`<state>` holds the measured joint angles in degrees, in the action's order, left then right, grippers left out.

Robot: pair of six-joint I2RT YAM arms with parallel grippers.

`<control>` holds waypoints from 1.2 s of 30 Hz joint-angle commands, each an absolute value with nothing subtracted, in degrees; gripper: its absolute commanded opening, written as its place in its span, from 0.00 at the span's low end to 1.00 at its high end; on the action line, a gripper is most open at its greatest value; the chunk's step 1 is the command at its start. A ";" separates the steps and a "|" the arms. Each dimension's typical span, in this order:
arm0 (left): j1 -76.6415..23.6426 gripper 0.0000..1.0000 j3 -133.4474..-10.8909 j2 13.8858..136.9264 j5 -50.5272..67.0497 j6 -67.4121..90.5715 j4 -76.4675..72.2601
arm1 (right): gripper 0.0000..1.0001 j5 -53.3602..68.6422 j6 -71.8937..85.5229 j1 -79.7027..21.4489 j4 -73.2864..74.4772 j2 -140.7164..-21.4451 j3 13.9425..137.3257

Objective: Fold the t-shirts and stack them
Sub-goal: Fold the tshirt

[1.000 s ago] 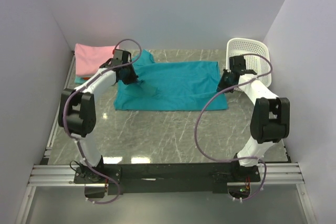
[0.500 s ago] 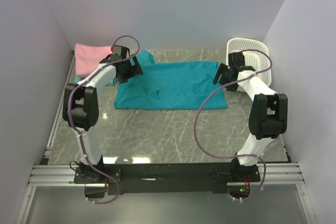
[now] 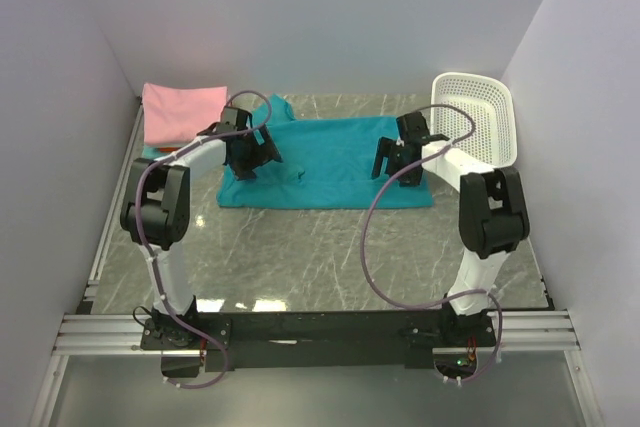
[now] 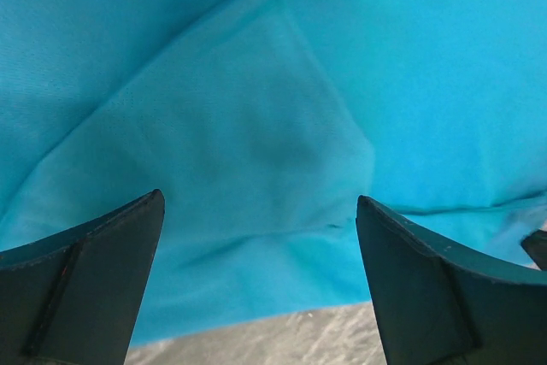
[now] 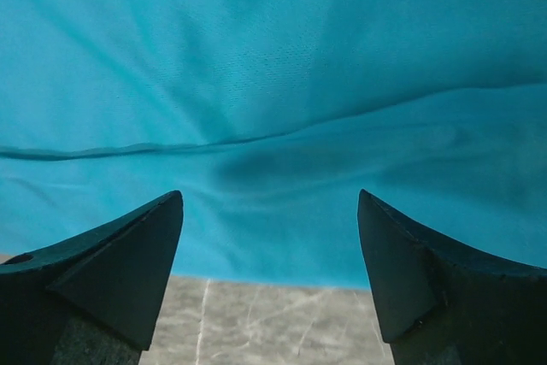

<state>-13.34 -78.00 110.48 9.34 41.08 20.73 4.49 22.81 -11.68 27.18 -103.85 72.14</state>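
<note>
A teal-blue t-shirt (image 3: 330, 152) lies spread flat across the back middle of the marble table. My left gripper (image 3: 256, 157) hovers over its left part, jaws open and nothing between them. In the left wrist view a folded-in flap of the teal shirt (image 4: 256, 126) lies under the open gripper (image 4: 259, 198). My right gripper (image 3: 390, 159) is over the shirt's right part, also open and empty. In the right wrist view, smooth teal cloth (image 5: 273, 57) and its near hem lie below the gripper (image 5: 270, 194). A folded pink t-shirt (image 3: 180, 112) rests at the back left.
A white plastic lattice basket (image 3: 480, 122) stands tilted against the right wall at the back. A thin strip of aqua cloth (image 3: 150, 151) shows under the pink shirt's near edge. Bare marble table (image 3: 320, 247) stretches from the teal shirt to the arm bases.
Both grippers have gone from shut to open. The right gripper moved left from beside the basket to over the shirt. The left gripper moved lower, over the shirt's left part.
</note>
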 commanded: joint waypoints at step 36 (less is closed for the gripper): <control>-23.20 0.99 -33.21 63.03 -3.16 60.39 29.18 | 0.92 4.24 31.91 -22.15 28.20 -64.88 33.47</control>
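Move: Both open grippers hover about 3 cm above the spread teal t-shirt. Its middle is roughly 17 cm right of the left hand and 18 cm left of the right hand, level with both. Its near edge runs some 13 cm back from the left hand, and the folded sleeve's corner is 9 cm right and 3 cm back. The pink pile stands about 20 cm left and 10 cm ahead of the left hand; the basket is 22 cm right and 11 cm ahead of the right hand. Down first, by 2 to 3 cm, both hands set their wide-open fingertips on the t-shirt, then sweep back together towards the bases at an even low height, dragging the cloth under the fingers. The left goes back about 22 cm, drifting slightly left and twisting some 10 degrees counter-clockwise near the end; the right goes about 19 cm. Neither closes. ##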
